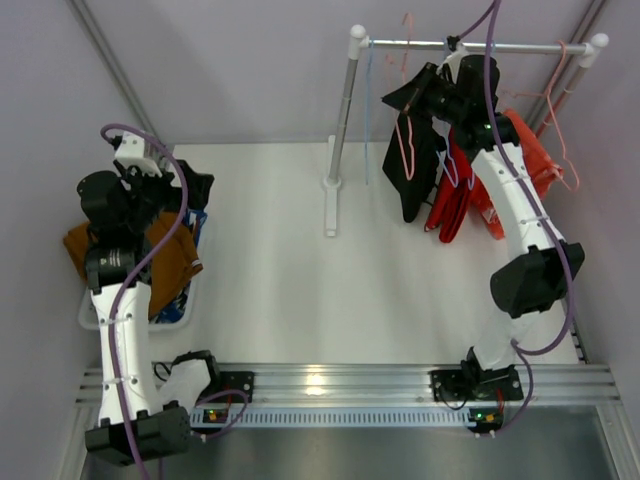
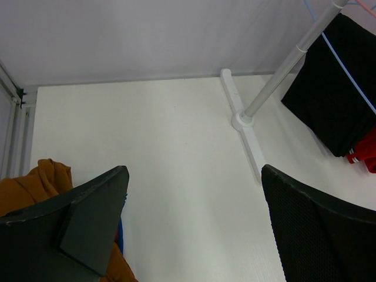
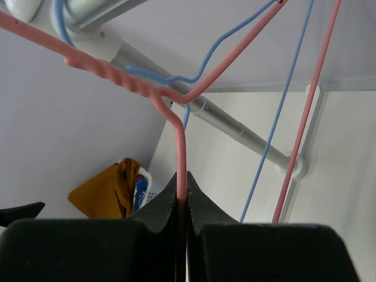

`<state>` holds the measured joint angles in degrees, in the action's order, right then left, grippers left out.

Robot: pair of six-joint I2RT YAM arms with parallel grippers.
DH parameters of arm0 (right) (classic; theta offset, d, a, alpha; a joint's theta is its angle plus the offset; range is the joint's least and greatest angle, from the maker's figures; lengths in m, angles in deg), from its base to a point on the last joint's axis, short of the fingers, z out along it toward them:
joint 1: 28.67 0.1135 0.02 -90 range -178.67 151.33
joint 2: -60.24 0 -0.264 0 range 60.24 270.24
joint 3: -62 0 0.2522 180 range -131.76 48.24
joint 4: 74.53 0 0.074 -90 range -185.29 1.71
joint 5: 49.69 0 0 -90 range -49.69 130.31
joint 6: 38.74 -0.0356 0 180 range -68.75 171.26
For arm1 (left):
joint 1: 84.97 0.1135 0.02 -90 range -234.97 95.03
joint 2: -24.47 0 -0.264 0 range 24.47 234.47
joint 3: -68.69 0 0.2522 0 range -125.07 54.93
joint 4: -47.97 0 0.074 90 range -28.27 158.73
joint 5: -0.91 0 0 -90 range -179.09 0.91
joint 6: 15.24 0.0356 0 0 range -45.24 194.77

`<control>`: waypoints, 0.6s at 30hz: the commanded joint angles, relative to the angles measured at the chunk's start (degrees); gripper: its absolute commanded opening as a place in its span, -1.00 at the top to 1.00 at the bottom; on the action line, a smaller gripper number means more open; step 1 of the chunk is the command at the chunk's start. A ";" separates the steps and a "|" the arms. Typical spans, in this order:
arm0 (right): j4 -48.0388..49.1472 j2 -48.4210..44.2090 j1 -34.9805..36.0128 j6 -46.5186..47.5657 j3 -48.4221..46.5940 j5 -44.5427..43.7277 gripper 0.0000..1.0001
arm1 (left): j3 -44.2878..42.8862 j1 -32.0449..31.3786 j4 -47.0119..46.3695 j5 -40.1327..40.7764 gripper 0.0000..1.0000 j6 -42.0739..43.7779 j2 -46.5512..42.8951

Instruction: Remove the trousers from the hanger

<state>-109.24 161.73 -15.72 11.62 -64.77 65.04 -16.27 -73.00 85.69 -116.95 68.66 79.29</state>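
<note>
Black trousers (image 1: 412, 170) (image 2: 338, 94) hang from the rail behind a pink hanger (image 1: 403, 150). Red trousers (image 1: 450, 205) (image 2: 364, 153) hang just right of them, partly behind my right arm. My right gripper (image 1: 440, 85) (image 3: 182, 182) is up by the rail, shut on the pink hanger's wire (image 3: 179, 141). Tan-brown trousers (image 1: 170, 265) (image 2: 35, 182) (image 3: 106, 191) and blue patterned trousers (image 1: 195, 235) lie in the white basket (image 1: 135, 322). My left gripper (image 1: 195, 190) (image 2: 195, 171) hangs over the basket's right side, open and holding nothing.
An orange-red garment (image 1: 535, 150) hangs at the rail's right end. A blue hanger (image 3: 282, 117) and other bare wire hangers dangle from the rail. The rack's left post (image 1: 345, 110) (image 2: 276, 76) stands on a foot (image 1: 331, 205) mid-table. Walls close in on both sides.
</note>
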 commanded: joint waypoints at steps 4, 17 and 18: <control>6.01 3.27 -0.73 -0.26 -4.24 1.55 1.00 | -1.66 0.16 -0.76 0.70 -0.98 -1.54 1.07; 6.45 -1.91 -0.73 -0.09 4.64 2.87 0.59 | -6.22 0.16 4.68 3.07 -0.98 -1.89 5.80; 6.36 -3.04 -0.73 0.35 5.08 2.78 0.55 | -7.36 0.16 5.47 3.07 -0.98 -1.80 6.34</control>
<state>-105.11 163.54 -16.09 10.98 -60.40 66.52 -19.97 -73.00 88.75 -114.31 67.13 83.77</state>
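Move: The right hand holds the empty pink hanger, its hook above the rail. The rail spot for the hook lies about 4 cm ahead of that hand, 1 cm to its right and 9 cm above it. The empty blue hanger hangs roughly 4 cm ahead and 5 cm to the hand's left; the black trousers hang level with the hand, 4 cm right and some 13 cm lower. From the left hand the rail spot is about 19 cm ahead, 39 cm right and 12 cm higher. Lower the right gripper about 3.5 cm, easing it some 2 cm forward early on while it still pinches the pink hanger's wire, so that the hook comes down onto the rail beside the empty blue hanger. Once almost down, start opening the fingers to about a fifth around the wire, keeping the wrist nearly as it is. ##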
